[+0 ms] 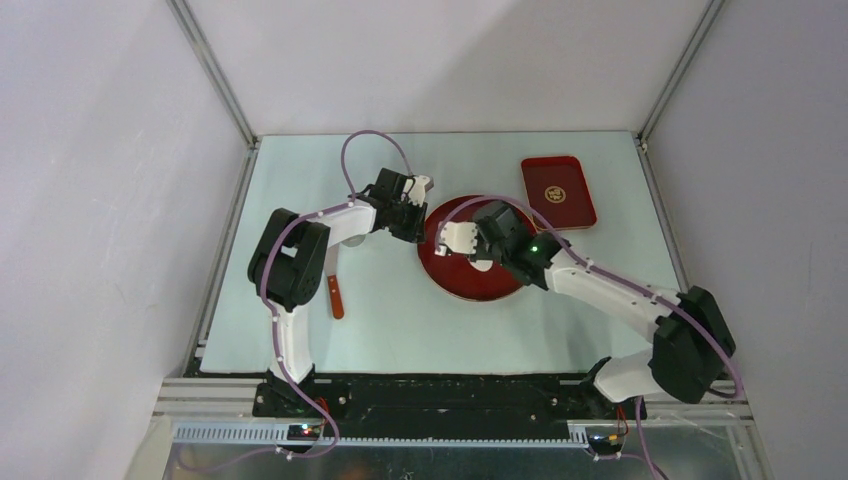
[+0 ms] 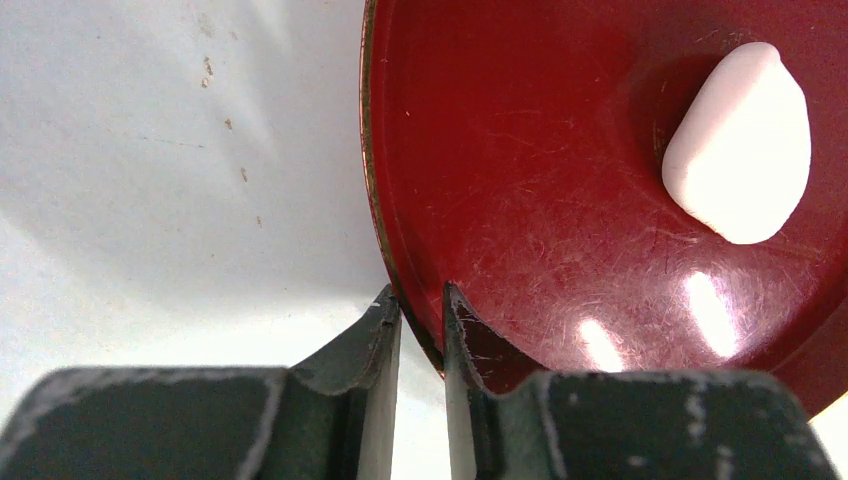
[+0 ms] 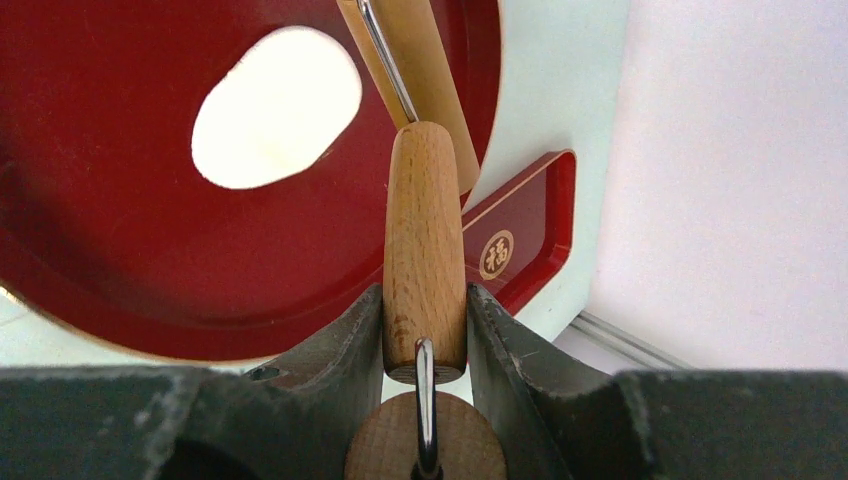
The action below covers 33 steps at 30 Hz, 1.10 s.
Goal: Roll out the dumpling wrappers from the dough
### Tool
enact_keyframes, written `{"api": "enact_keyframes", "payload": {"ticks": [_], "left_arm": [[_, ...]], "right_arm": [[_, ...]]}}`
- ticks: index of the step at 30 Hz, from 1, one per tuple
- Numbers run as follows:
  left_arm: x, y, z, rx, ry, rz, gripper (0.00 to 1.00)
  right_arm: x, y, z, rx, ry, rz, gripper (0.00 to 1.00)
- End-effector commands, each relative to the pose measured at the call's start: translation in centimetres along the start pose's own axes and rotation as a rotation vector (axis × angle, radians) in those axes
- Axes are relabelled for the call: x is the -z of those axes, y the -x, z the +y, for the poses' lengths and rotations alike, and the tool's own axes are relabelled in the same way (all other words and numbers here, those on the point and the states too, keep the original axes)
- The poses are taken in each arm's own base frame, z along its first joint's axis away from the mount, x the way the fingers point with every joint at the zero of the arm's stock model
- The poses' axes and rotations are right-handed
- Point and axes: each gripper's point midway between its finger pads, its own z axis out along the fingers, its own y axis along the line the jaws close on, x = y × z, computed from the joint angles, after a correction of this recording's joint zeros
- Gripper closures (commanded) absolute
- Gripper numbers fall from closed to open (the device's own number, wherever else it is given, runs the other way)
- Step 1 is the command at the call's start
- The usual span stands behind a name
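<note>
The dough (image 2: pixel 740 145) lies as a flat white oval (image 3: pixel 275 108) on a round red plate (image 1: pixel 470 285). My left gripper (image 2: pixel 422 300) is at the plate's left edge (image 1: pixel 418 218), shut on the plate's rim (image 2: pixel 372 200) with one finger on each side of it. My right gripper (image 1: pixel 462 245) hovers over the plate and is shut on the wooden handle (image 3: pixel 425 230) of a rolling pin. The pin's pale roller (image 3: pixel 425 70) is just behind the dough. No dumpling wrappers are in view.
A rectangular red tray (image 1: pixel 558 192) with a gold emblem (image 3: pixel 496 254) lies at the back right of the pale mat. A small tool with a brown handle (image 1: pixel 336 296) lies left of the plate, by the left arm. White walls close in the table.
</note>
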Motion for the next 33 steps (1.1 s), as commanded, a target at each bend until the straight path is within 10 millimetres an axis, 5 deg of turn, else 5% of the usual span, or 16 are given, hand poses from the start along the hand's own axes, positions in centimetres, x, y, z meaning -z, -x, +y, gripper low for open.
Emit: {"api": "enact_keyframes", "payload": {"ticks": [1, 11, 22, 33], "left_arm": [[-0.3, -0.1, 0.8, -0.001, 0.013, 0.004, 0.76], [-0.2, 0.0, 0.7, -0.003, 0.009, 0.003, 0.77], [-0.2, -0.1, 0.8, -0.002, 0.012, 0.003, 0.77], [-0.2, -0.1, 0.7, -0.002, 0.01, 0.003, 0.77]], "right_arm": [[-1.9, 1.1, -1.6, 0.026, -0.083, 0.011, 1.0], [-3.4, -1.3, 6.6, 0.144, 0.13, 0.079, 1.0], [-3.2, -4.0, 12.0, 0.197, 0.316, 0.156, 1.0], [-1.9, -5.6, 14.8, 0.21, 0.457, 0.199, 1.0]]}}
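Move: The right gripper holds the roller by its handle, clear of the dough, which lies about 3 cm ahead, 6 cm to the left and 15 cm below it. The plate under the dough has its centre some 6 cm ahead, 6 cm left and 16 cm below; the red tray lies about 22 cm ahead, 14 cm right and 16 cm below. From the left gripper, at the plate's rim, the dough is about 14 cm right, 3 cm back and 1 cm lower. Bring the right gripper down some 7 cm, quickly after a slight nudge forward, while easing it back a couple of centimetres and tipping its left side down about 10 degrees, so that the roller's head comes down onto the dough. Then keep the handle gripped and ease slowly back and down about another centimetre, roller on the dough. Hold the left gripper still, its fingers still astride the plate's rim. ##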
